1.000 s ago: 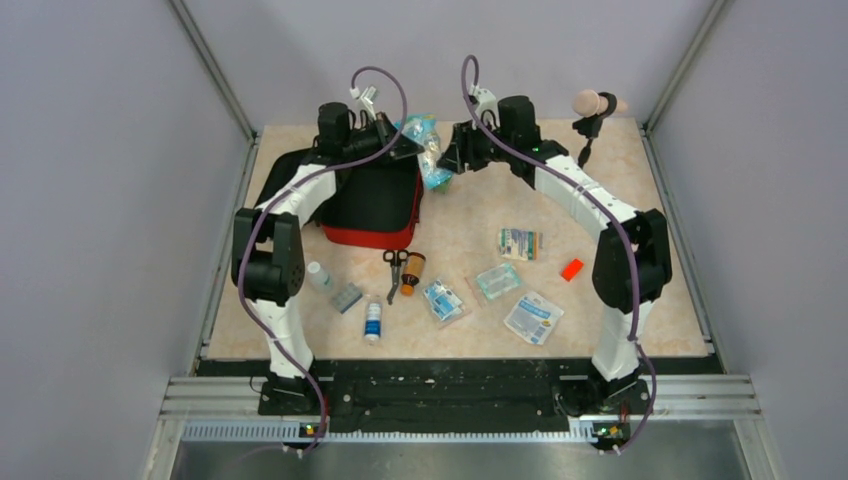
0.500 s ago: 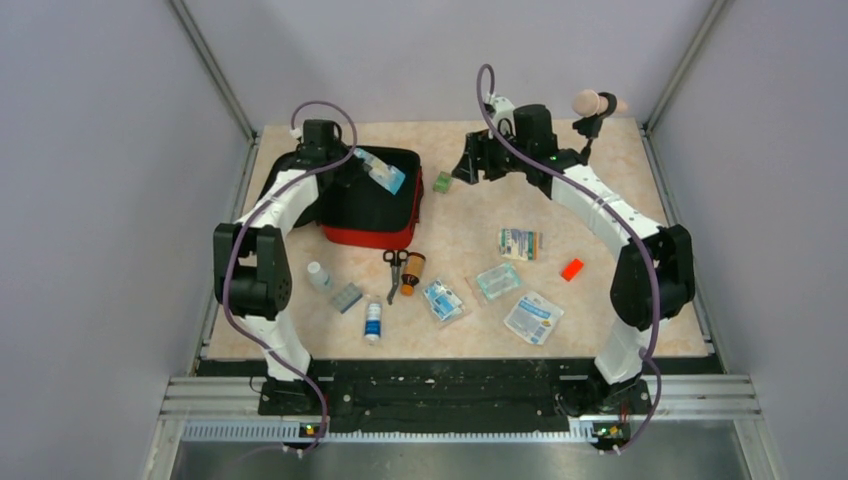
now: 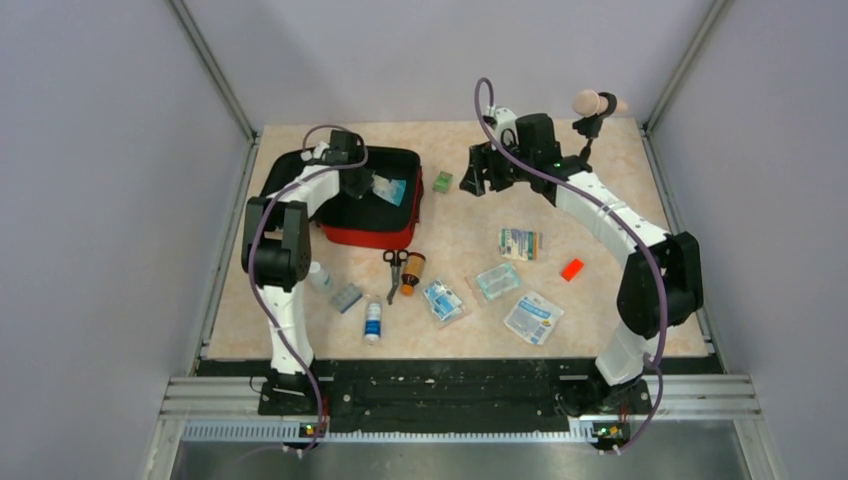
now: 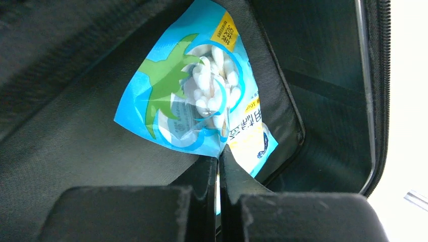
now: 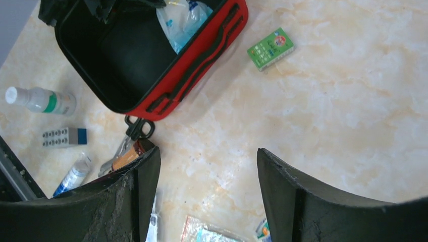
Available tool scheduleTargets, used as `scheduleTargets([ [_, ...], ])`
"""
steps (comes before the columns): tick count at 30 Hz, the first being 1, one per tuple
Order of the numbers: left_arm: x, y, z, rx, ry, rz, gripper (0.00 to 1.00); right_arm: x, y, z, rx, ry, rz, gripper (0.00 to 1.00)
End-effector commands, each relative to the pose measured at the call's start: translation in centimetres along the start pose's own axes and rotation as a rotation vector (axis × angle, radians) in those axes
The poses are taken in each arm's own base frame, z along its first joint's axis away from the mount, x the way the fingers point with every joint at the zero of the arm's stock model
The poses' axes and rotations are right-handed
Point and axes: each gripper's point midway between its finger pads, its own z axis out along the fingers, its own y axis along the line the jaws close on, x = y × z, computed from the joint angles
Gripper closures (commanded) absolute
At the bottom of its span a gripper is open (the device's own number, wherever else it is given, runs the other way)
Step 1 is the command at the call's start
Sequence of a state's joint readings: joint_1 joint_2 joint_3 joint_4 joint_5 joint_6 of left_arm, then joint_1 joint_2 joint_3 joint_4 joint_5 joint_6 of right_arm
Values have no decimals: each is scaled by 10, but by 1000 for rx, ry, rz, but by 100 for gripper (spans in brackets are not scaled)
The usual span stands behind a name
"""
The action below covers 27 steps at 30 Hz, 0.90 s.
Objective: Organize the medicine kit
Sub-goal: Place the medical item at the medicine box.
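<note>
The medicine kit (image 3: 365,237) lies open at the back left, a red pouch with black lining (image 4: 75,151); its red wall (image 5: 202,55) also shows in the right wrist view. My left gripper (image 3: 366,185) reaches down into it, shut on the edge of a blue packet of white pieces (image 4: 186,101), which rests against the lining. In the top view the packet (image 3: 388,189) lies inside the kit. My right gripper (image 3: 476,181) hovers over the table right of the kit, open (image 5: 208,156) and empty. A small green box (image 3: 442,181) lies between kit and right gripper.
In front of the kit lie scissors (image 3: 394,272), an orange bottle (image 3: 412,270), a white bottle (image 3: 318,277), a blister pack (image 3: 346,297) and a tube (image 3: 373,320). Further right are flat packets (image 3: 533,317), a box (image 3: 520,243) and an orange-red block (image 3: 572,269).
The right gripper opened, let go of the blue packet and drew back to the right. The left gripper carried the packet down into the kit. The green box now lies uncovered.
</note>
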State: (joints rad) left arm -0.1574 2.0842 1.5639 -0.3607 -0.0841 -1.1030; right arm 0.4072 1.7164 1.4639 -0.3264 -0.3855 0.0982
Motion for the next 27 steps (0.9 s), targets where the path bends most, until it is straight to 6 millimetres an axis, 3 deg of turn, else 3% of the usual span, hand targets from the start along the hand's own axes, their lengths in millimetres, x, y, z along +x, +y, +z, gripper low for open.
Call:
scheduleTargets([
  [1, -10, -38, -1, 91, -42, -54, 100, -12, 3, -25, 28, -47, -58, 31],
  [3, -1, -47, 7, 136, 0, -117, 100, -8, 1, -25, 36, -39, -64, 31],
  [8, 8, -43, 18, 103, 23, -204, 100, -1, -5, -21, 52, -16, -62, 32],
  [14, 0, -36, 21, 74, -26, -192, 99, 4, -7, -20, 57, -3, -66, 32],
  [17, -1, -39, 20, 83, -26, -170, 70, 5, -8, -20, 60, 2, -70, 32],
  [19, 0, -41, 16, 92, -17, -164, 58, 7, -8, -20, 62, 5, -73, 32],
  [27, 1, -38, -8, 96, -8, -115, 40, 16, -11, -22, 75, 21, -80, 32],
])
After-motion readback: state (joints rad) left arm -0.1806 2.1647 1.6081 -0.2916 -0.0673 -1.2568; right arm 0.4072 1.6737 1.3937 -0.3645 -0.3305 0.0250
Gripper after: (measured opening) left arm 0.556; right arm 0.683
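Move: My left hand is already inside the medicine box with the cotton swab pouch pinched. The spot for it, on the floor towards the far right corner, is about 3 cm ahead, 4 cm right and 2 cm below. Outside, the small green box is some 18 cm right, about level ahead; the scissors lie about 23 cm back and 6 cm right, the brown bottle 23 cm back and 10 cm right. From my right hand that spot is roughly 13 cm ahead, 30 cm left, 16 cm below. I slide the pinched pouch with my left hand about 3 cm forward and right, deeper into the box's far right part, settling a centimetre lower with a slight counter-clockwise roll. Then I hold my left hand nearly still and open its fingers to about half, letting go of the pouch. My empty right hand, still open, drifts some 3 cm right, down and back, away from the box. ##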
